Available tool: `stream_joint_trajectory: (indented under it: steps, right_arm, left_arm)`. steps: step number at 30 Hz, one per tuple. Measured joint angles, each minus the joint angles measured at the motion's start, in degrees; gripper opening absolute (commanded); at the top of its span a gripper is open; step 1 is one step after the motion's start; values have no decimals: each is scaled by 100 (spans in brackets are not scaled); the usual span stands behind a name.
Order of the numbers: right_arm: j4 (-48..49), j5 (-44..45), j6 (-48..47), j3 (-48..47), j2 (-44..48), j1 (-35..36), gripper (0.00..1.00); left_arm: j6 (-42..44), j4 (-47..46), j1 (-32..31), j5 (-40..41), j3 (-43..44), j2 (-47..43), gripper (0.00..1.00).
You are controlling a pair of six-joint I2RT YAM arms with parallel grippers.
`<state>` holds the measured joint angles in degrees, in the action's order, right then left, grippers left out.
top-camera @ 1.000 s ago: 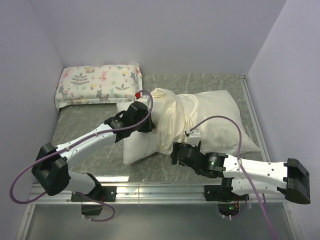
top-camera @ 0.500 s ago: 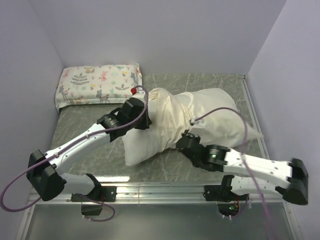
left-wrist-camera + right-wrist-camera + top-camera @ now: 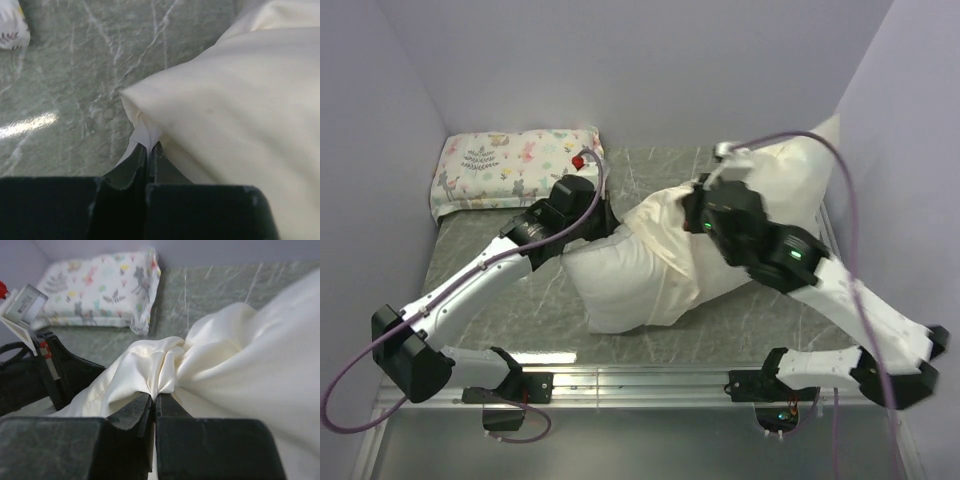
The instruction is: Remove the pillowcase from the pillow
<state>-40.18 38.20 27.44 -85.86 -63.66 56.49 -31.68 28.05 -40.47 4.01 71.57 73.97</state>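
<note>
The white pillow (image 3: 620, 290) lies on the marble tabletop, its near left end bare. The cream pillowcase (image 3: 660, 235) covers the rest and is stretched up toward the back right. My left gripper (image 3: 607, 222) is at the pillow's left end; in the left wrist view it (image 3: 150, 146) is shut on a pinch of white pillow fabric (image 3: 142, 132). My right gripper (image 3: 692, 212) is raised above the middle of the pillow. In the right wrist view it (image 3: 154, 396) is shut on a gathered fold of the pillowcase (image 3: 210, 360).
A smaller printed pillow (image 3: 515, 168) lies at the back left against the wall, also seen in the right wrist view (image 3: 100, 285). Lilac walls enclose the table on the left, back and right. A metal rail (image 3: 650, 375) runs along the near edge.
The right gripper went from open to shut on the pillowcase, then rose up and toward the back, dragging the case along the pillow. The left gripper kept its grip and shifted slightly back.
</note>
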Motion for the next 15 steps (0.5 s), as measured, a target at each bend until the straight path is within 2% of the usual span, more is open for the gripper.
stream_joint_trajectory:
  steps: [2,3,4,7,9,14,15]
  right_arm:
    - [238,-376,-138,9,-623,-262,0]
    - [387,-575,-177,7,-1034,-402,0]
    - [529,-817,-195,7,-1443,-562,0]
    - [1110,-1486,-188,15,-2699,-1049,0]
    - [1648,-1937,-144,52,-3366,-1394,0]
    - [2341,-2638,7,175,-3810,-1843,0]
    - [2376,-2754,28,195,-3818,-1908,0]
  left_arm:
    - [74,37,343,-291,-236,59,5]
    - [96,85,520,-393,-310,98,13]
    - [127,184,737,-511,-382,166,40]
    - [282,356,1274,-487,-437,271,80]
    - [323,490,1515,-365,-299,219,90]
    - [402,732,1644,116,608,-155,93]
    - [402,717,1644,199,776,-280,99]
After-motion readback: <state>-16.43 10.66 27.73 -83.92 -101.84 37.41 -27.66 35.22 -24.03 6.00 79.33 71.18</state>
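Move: The left gripper pinches white fabric at the pillow's exposed end; the middle of that end hangs roughly 13 cm below it, 3 cm back and 3 cm right. From the right gripper, which grips the pillowcase's bunched edge, the bare table to cover lies about 30 cm ahead, 14 cm left and 38 cm down. The patterned pillow's middle is about 28 cm ahead and 23 cm left of the left gripper, some 21 cm below. Swing the right gripper down about 21 cm and forward about 17 cm while drifting left, tipping its fingers some 20 degrees down and keeping the pillowcase edge pinched, towards the bare table. Dip the left gripper as it slides left, open it wide to let the pillow end go, then lift it clear, ending nearer the patterned pillow. ##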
